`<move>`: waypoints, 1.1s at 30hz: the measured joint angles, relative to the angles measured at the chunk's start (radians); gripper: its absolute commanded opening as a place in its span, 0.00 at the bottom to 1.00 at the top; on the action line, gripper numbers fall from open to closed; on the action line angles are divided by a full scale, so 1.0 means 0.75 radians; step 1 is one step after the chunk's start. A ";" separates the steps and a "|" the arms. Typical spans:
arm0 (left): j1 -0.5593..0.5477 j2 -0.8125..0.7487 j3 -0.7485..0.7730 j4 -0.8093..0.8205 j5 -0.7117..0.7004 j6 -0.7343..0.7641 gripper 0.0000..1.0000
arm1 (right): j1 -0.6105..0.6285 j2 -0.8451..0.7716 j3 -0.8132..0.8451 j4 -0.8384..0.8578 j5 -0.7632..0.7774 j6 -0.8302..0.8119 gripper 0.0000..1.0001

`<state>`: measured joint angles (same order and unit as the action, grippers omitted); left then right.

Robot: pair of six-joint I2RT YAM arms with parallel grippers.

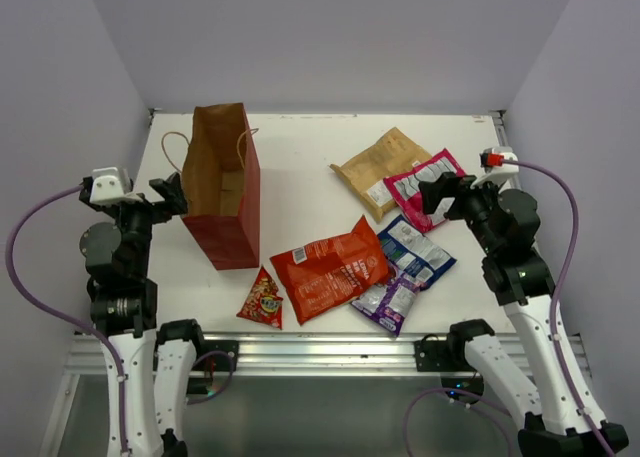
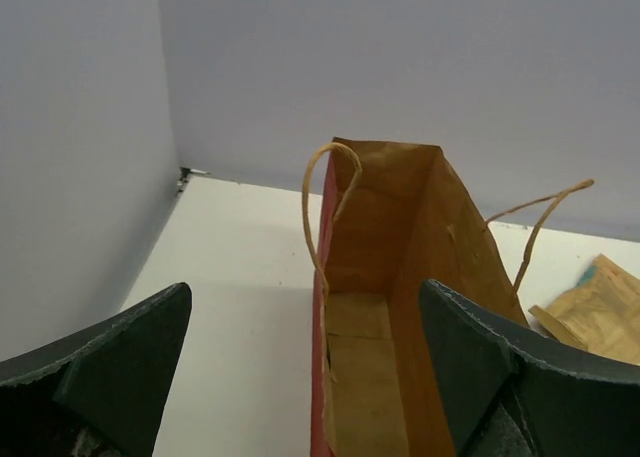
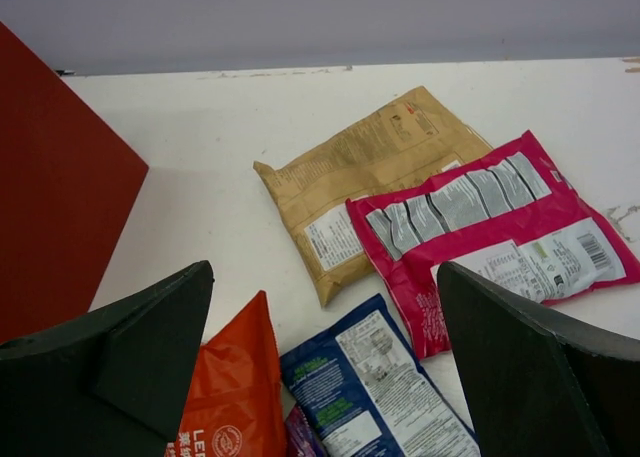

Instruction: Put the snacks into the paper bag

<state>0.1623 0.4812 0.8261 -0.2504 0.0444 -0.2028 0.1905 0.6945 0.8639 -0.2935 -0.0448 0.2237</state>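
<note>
The red paper bag [image 1: 228, 192] stands upright at the left, its brown inside empty in the left wrist view [image 2: 375, 377]. My left gripper [image 1: 172, 195] is open at the bag's left rim, its jaws clear of the bag. Six snacks lie on the table: the orange-red packet [image 1: 330, 267], small red triangular one [image 1: 262, 299], tan-brown [image 1: 378, 169], pink-magenta [image 1: 425, 185], blue-white [image 1: 415, 249], purple-silver [image 1: 388, 302]. My right gripper [image 1: 432, 195] is open and empty above the pink packet [image 3: 490, 227] and blue packet [image 3: 375, 392].
The white table [image 1: 300, 152] is closed in by grey walls at the back and both sides. An aluminium rail [image 1: 320, 352] runs along the near edge between the arm bases.
</note>
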 measured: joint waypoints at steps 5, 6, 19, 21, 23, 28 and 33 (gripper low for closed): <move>0.000 0.144 -0.044 0.039 0.117 -0.024 0.92 | 0.000 0.005 -0.001 -0.010 -0.041 -0.010 0.99; 0.000 0.179 -0.051 0.039 0.133 -0.030 0.91 | 0.000 0.005 -0.001 -0.010 -0.051 -0.010 0.99; 0.000 0.289 -0.068 0.067 0.278 -0.086 0.79 | 0.000 0.078 -0.026 -0.004 -0.130 -0.020 0.99; 0.000 0.297 -0.068 0.062 0.283 -0.091 0.76 | 0.000 0.089 -0.030 -0.003 -0.136 -0.019 0.99; 0.000 0.309 -0.067 0.052 0.282 -0.091 0.73 | 0.000 0.095 -0.030 -0.002 -0.140 -0.019 0.98; 0.000 0.330 -0.063 0.010 0.279 -0.091 0.62 | 0.000 0.095 -0.030 0.003 -0.144 -0.019 0.90; 0.000 0.334 -0.056 -0.008 0.280 -0.098 0.37 | 0.000 0.103 -0.030 0.011 -0.208 -0.019 0.67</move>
<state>0.1623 0.7315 0.7841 -0.2565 0.2543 -0.2760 0.1905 0.7719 0.8417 -0.2852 -0.2008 0.2092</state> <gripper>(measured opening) 0.462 0.678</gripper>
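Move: The paper bag's middle lies about 11 cm ahead of the left hand, 10 cm to its right and 22 cm below; its left rim is 11 cm ahead, 5 cm right, 9 cm below. The small red snack is 12 cm back and 18 cm right of that hand, on the table. From the right hand, the orange bag lies 18 cm left, 5 cm back and 30 below; the blue pack is almost underneath, 2 cm ahead, and the purple pack 13 back, 6 left, both on the table. Down and forward, with a little to the right, the left hand dips some 8 cm to the paper bag's left rim near its near corner, tipping down about 15 degrees and turning clockwise, its fingers closing to about half open with the left wall between them. The right hand, still high above the snacks, sinks and shifts left about 3 cm each, and starts to close on nothing. ##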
